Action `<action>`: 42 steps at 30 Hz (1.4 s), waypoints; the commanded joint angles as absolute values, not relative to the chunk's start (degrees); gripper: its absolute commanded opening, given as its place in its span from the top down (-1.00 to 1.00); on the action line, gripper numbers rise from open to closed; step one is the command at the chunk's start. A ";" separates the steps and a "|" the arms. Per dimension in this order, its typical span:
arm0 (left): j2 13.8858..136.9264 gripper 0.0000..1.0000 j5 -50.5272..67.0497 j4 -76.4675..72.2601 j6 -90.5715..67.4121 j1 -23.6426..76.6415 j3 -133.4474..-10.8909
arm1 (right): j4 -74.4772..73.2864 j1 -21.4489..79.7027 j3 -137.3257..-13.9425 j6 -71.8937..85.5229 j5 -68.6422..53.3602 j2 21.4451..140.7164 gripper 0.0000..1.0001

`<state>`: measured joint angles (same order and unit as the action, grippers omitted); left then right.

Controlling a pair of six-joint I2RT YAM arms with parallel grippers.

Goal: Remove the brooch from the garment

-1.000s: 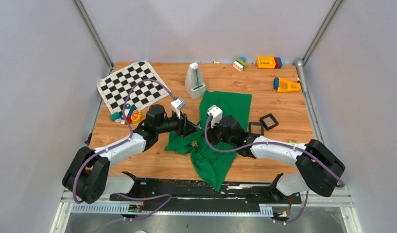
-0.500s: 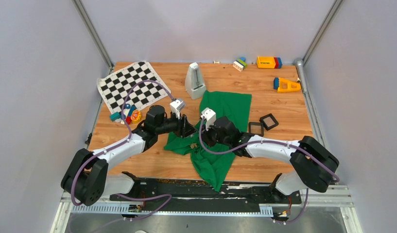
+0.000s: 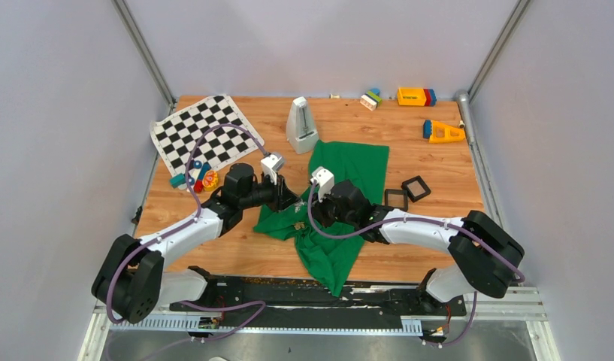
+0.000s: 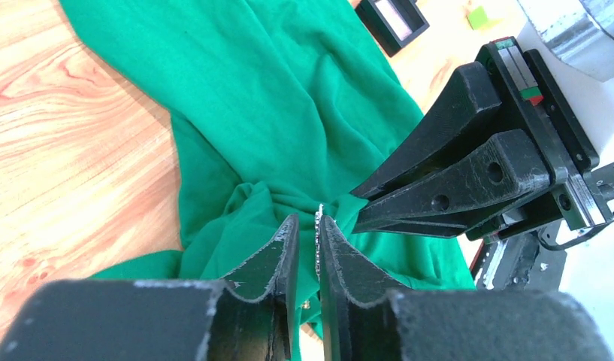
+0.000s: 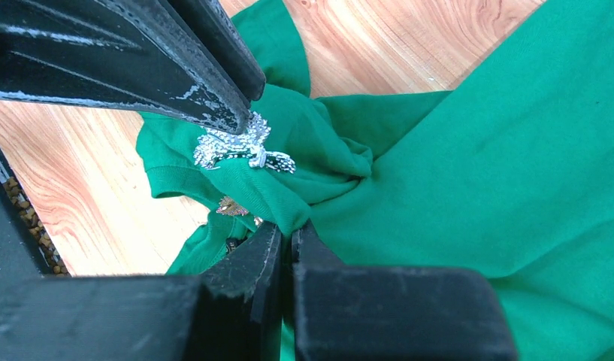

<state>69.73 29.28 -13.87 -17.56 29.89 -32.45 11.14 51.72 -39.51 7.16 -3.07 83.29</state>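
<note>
The green garment (image 3: pixel 356 165) lies crumpled mid-table. Pinned to a raised fold is the brooch (image 5: pixel 243 147), which here looks silver, sparkly and leaf-shaped. My left gripper (image 4: pixel 307 226) has its jaws drawn almost together around the brooch's thin glittering edge (image 4: pixel 318 229), which rests against the right-hand pad. From the right wrist view the left fingers (image 5: pixel 206 98) touch the brooch's upper left end. My right gripper (image 5: pixel 292 229) is shut on a fold of the garment (image 5: pixel 476 173) just below the brooch. From above, the two grippers (image 3: pixel 292 203) (image 3: pixel 316 214) meet tip to tip.
A small gold-toned piece (image 5: pixel 232 207) sits on the fabric under the brooch. A chequered mat (image 3: pixel 202 131), small toys (image 3: pixel 198 177), a white metronome (image 3: pixel 301 120), two black square frames (image 3: pixel 416 188) (image 3: pixel 395 198) and coloured blocks (image 3: pixel 416 96) (image 3: pixel 443 132) surround the garment.
The left jaws have narrowed around the brooch. The right gripper slid left toward the left one a second ago and has since held still on the fabric.
</note>
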 commanded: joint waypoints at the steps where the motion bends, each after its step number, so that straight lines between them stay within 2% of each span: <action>1: 70.62 0.55 30.57 -13.85 -16.38 30.06 -34.11 | 12.05 52.00 -41.66 6.54 -2.75 83.50 1.00; 5: 72.24 0.43 32.03 -13.37 -16.30 30.06 -34.94 | 11.87 51.98 -41.74 6.60 -2.55 83.53 1.00; 6: 72.38 0.48 32.46 -13.45 -16.33 30.06 -34.96 | 11.87 52.05 -41.75 6.59 -2.59 83.57 1.00; 9: 72.44 0.86 32.44 -13.25 -16.07 30.14 -35.23 | 11.95 51.99 -41.70 6.75 -2.72 83.53 1.00; 11: 71.91 1.00 31.62 -12.96 -15.96 30.12 -35.17 | 12.04 52.03 -41.62 6.84 -2.89 83.49 0.96; 18: 70.99 1.00 29.91 -15.61 -17.56 30.11 -33.82 | 14.31 51.95 -39.82 8.14 -4.22 81.37 0.58; 29: 67.05 1.00 17.96 -31.60 -29.72 30.06 -29.50 | 16.19 51.90 -40.13 10.18 -9.51 83.07 0.55; 32: 67.90 1.00 18.52 -34.15 -30.48 30.03 -30.28 | 17.74 50.31 -38.88 12.14 -10.20 81.58 0.43; 34: 69.15 1.00 18.30 -37.16 -30.79 30.01 -30.10 | 19.41 47.61 -37.47 15.23 -12.53 79.71 0.24; 39: 75.03 1.00 17.25 -56.73 -38.34 29.03 -26.18 | 23.18 38.25 -36.73 24.93 -22.25 75.61 -0.49; 42: 78.52 1.00 17.89 -71.96 -42.78 28.76 -23.65 | 28.99 33.44 -36.70 31.64 -27.80 76.81 -0.70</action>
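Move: The silver bow brooch sits just below the left gripper's part-open fingers, about 2 cm down and 1 cm each back and right. The garment fold pinched by the right fingers is some 4 cm back, 4 cm right and 4 cm lower from the left hand. The leaf brooch lies about 5 cm back of the bow and 4 cm lower; the metronome stands 20 cm ahead of the left hand. From the right hand, the bow brooch is about 3 cm ahead, 3 cm left and slightly higher. Sink the left gripper about 2 cm over the bow brooch and shut its fingers on it. Then let the right fingers open and release the fold, easing back and left slightly before backing off up, forward and to the right. Meanwhile lift the pinched brooch about 7 cm and carry it 5 cm forward, swinging the left fingers some 25 degrees up and forward. ##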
